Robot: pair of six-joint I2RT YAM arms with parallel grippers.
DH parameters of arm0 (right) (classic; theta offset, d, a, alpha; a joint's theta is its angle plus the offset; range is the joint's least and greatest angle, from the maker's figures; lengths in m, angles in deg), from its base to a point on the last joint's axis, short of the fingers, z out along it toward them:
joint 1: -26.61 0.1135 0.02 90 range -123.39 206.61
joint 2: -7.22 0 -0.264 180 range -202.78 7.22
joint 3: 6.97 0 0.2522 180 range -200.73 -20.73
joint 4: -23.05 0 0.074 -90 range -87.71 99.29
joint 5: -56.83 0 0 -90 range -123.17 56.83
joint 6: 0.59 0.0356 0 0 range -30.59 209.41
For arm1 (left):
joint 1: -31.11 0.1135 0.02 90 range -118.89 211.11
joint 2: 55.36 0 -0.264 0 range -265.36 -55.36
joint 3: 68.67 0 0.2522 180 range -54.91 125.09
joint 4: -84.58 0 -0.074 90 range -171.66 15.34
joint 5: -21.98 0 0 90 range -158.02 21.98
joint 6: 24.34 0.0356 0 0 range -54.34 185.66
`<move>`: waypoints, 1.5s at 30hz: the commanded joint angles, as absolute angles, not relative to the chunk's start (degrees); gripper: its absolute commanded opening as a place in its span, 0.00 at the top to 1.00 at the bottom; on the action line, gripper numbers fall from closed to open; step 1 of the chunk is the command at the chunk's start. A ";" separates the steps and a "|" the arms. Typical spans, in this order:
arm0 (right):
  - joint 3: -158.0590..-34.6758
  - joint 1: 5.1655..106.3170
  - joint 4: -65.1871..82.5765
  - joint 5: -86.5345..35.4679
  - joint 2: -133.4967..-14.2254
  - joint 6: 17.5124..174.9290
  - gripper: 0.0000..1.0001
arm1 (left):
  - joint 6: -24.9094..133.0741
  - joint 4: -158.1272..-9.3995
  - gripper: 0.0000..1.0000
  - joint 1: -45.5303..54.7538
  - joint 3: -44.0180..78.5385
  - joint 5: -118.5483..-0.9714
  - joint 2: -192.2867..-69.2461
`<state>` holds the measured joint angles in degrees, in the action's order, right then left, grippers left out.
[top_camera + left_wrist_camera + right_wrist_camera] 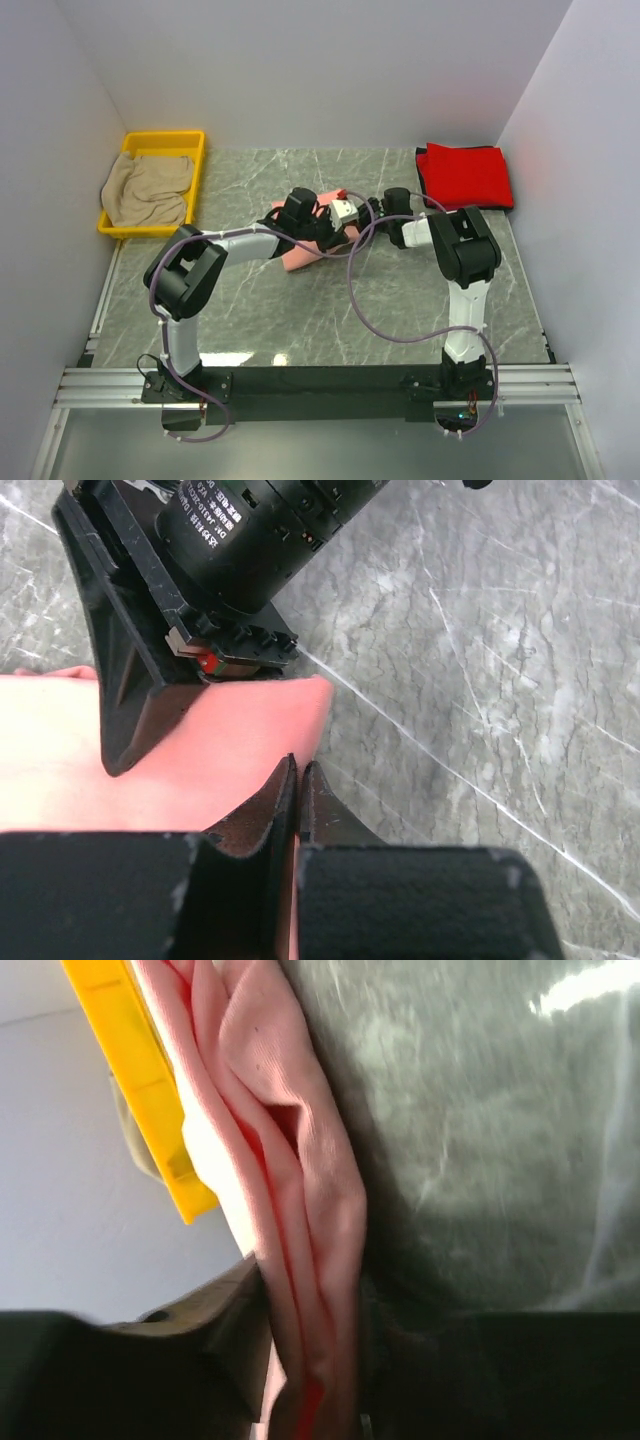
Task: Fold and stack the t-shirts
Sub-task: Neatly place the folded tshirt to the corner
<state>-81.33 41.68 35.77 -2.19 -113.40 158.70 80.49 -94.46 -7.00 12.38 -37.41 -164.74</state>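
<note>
The salmon-pink t-shirt (297, 260) lies bunched at the middle of the marble table, and both grippers meet over it. My left gripper (308, 228) is shut, its fingertips (298, 765) together at the edge of the pink cloth (60, 760), with a sliver of pink pinched between them. My right gripper (332, 224) has several folds of the pink shirt (300, 1160) filling the gap between its jaws (310, 1290). The bright red t-shirt (465, 175) lies folded at the back right. The beige-tan t-shirt (148, 190) sits crumpled in the yellow bin (160, 138).
The yellow bin (130, 1060) stands at the back left against the wall. White walls close in the table on the left, back and right. The right arm's black wrist body (250, 530) hangs close over the left gripper. Cables loop across the near half of the table (360, 300).
</note>
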 commanded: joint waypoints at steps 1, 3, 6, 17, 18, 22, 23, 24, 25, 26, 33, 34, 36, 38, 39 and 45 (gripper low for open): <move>-83.92 42.17 33.72 -4.61 -114.94 154.80 0.65 | 78.58 -97.22 0.99 -6.86 14.52 -35.59 -164.78; -85.24 42.17 32.50 -4.87 -115.12 152.27 0.82 | 78.49 -96.00 0.97 -6.86 15.14 -35.68 -164.96; -89.19 41.29 27.41 -3.56 -114.43 145.43 0.99 | 78.84 -93.27 0.80 -6.51 16.54 -35.85 -164.35; -116.26 36.47 -13.17 -12.60 -112.31 100.77 1.00 | 71.11 -80.62 0.42 1.05 15.14 -36.72 -153.45; -117.14 35.24 -14.17 -13.56 -112.22 96.74 1.00 | 71.37 -79.21 0.33 1.23 15.40 -37.25 -153.01; -120.04 31.37 -16.89 -16.64 -111.43 89.94 1.00 | 70.50 -76.56 0.01 1.58 14.27 -40.86 -149.59; -120.83 30.84 -18.29 -17.09 -111.52 88.02 1.00 | 70.41 -75.87 0.01 1.67 14.00 -41.21 -149.23; -121.62 29.44 -18.92 -17.35 -111.69 85.82 1.00 | 70.32 -75.51 0.01 1.58 13.82 -42.00 -148.88; -123.28 28.99 -19.62 -18.05 -111.87 84.85 1.00 | 70.06 -75.33 0.01 1.58 13.39 -42.18 -148.44; -124.08 28.55 -20.41 -18.32 -112.05 82.92 1.00 | 69.80 -74.90 0.01 1.67 13.12 -42.27 -148.18; -134.17 23.81 -23.66 -19.20 -113.80 79.48 1.00 | 67.69 -76.21 0.01 1.58 12.32 -43.06 -148.70; -135.68 23.37 -25.06 -19.11 -114.76 79.47 1.00 | 67.51 -76.21 0.01 1.58 12.50 -43.23 -149.40; -139.28 23.01 -25.95 -18.68 -115.65 79.65 1.00 | 66.72 -76.30 0.01 1.58 13.20 -43.32 -150.01; -140.44 22.75 -25.87 -18.41 -115.92 81.13 1.00 | 66.37 -76.39 0.00 1.58 13.82 -43.32 -150.72; -141.14 22.66 -25.78 -18.50 -115.74 81.67 1.00 | 66.19 -76.39 0.00 1.58 14.26 -43.32 -150.81; -143.86 22.40 -25.34 -19.20 -114.16 84.39 1.00 | 66.10 -76.30 0.00 1.67 15.75 -43.24 -151.69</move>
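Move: The pink t-shirt's near edge already lies between the right hand's half-open fingers; its middle is about 12 cm to the left, 3 cm back and 1 cm above. The red cloth pile in the far right corner lies roughly 33 cm right and 11 cm ahead of the right hand, about 2 cm lower. For the left hand, still pinching the t-shirt, the shirt's middle is some 6 cm left, 3 cm ahead and 5 cm below. The t-shirt's edge is pinched as the right fingers close, and the left fingers spread wide to let go, that hand backing off about 9 cm left and rising. The right hand then carries the shirt up and forward, sweeps some 25 cm right towards the red pile and climbs again, ending about 16 cm higher, rolling some 60 degrees with its left side dipping. ##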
